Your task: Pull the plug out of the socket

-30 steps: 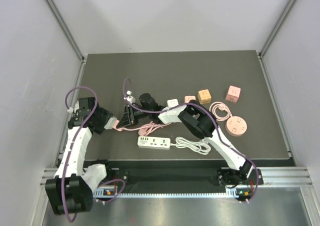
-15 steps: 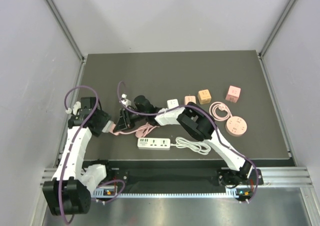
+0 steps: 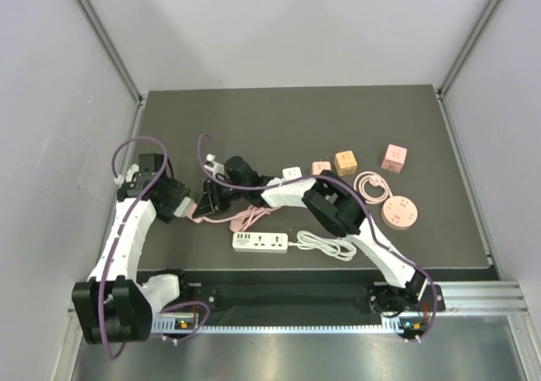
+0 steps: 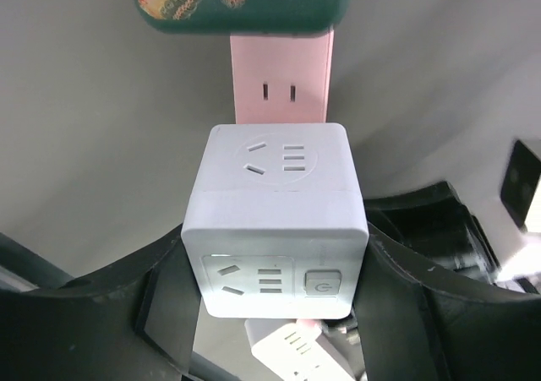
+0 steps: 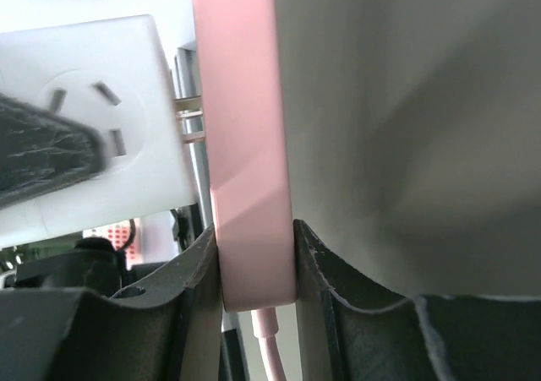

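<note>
A white cube socket (image 4: 275, 220) sits between my left gripper's (image 4: 275, 271) fingers, which are shut on its sides. A flat pink socket strip is clamped between my right gripper's (image 5: 254, 263) fingers. In the right wrist view the cube (image 5: 93, 119) is just left of the strip, and bare metal prongs (image 5: 189, 117) show in a narrow gap between them. In the left wrist view the strip (image 4: 281, 81) stands just beyond the cube. In the top view the two grippers meet at the table's left, left gripper (image 3: 184, 204) and right gripper (image 3: 207, 199). The pink cable (image 3: 241, 219) trails right.
A white power strip (image 3: 260, 241) with a coiled white cord (image 3: 325, 246) lies near the front edge. Small cubes, white (image 3: 292, 172), pink (image 3: 320, 168), orange (image 3: 345, 162) and pink (image 3: 394, 157), sit mid-right. A round pink socket (image 3: 401, 213) with coiled cable (image 3: 370, 183) lies right.
Both grippers, still holding the cube and pink strip, have hardly moved. The pink cable has hardly moved either.
</note>
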Robot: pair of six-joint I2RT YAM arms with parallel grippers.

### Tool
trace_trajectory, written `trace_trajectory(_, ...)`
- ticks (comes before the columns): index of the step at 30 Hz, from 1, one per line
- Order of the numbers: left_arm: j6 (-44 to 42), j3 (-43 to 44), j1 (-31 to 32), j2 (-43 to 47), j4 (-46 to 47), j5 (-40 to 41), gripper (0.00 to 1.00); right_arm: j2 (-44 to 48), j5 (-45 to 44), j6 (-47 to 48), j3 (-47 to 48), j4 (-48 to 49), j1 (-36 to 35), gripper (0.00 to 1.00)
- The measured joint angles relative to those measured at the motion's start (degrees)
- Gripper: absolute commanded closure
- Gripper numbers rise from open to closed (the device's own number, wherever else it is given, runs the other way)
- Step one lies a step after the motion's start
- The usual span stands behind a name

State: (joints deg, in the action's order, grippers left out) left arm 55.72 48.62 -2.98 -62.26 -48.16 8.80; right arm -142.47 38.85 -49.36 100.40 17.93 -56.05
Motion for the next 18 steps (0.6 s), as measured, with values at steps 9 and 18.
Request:
trace_trajectory(9,-0.7,-5.95,0.94,14.36,5.51,-9.01,1.0,-3.08,0.94,-7.76,-2.27,7.65,1.55,1.0)
trace_trajectory(18,-6.67,2.64,0.94,11.61,-2.78,-1.9,1.0,-3.04,0.61,-5.77,-2.03,6.95,1.55,0.97)
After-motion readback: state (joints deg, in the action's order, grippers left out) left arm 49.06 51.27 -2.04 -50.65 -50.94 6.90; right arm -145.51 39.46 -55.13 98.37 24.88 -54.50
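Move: My left fingers already grip the white cube plug, its prongs still showing at the pink strip; that strip's middle is about 3 cm ahead, 2 cm left and 4 cm below. The green block on its far end lies about 4 cm ahead, 7 cm left and 6 cm down, the white power strip some 20 cm right, 7 cm back and 10 cm down. From my right hand, holding the strip's cable end, the plug is about 5 cm left, level fore and aft, 3 cm higher. I jerk the white plug off the pink strip with my left hand: up and to the right about 3 cm each, the fingers swinging roughly 15 degrees forward, then back leftward while I climb to some 5 cm above where I started. My right hand keeps its pinch on the strip's cable end and draws it about 2 cm down and 1 cm forward, then holds there. Both grips stay shut. ##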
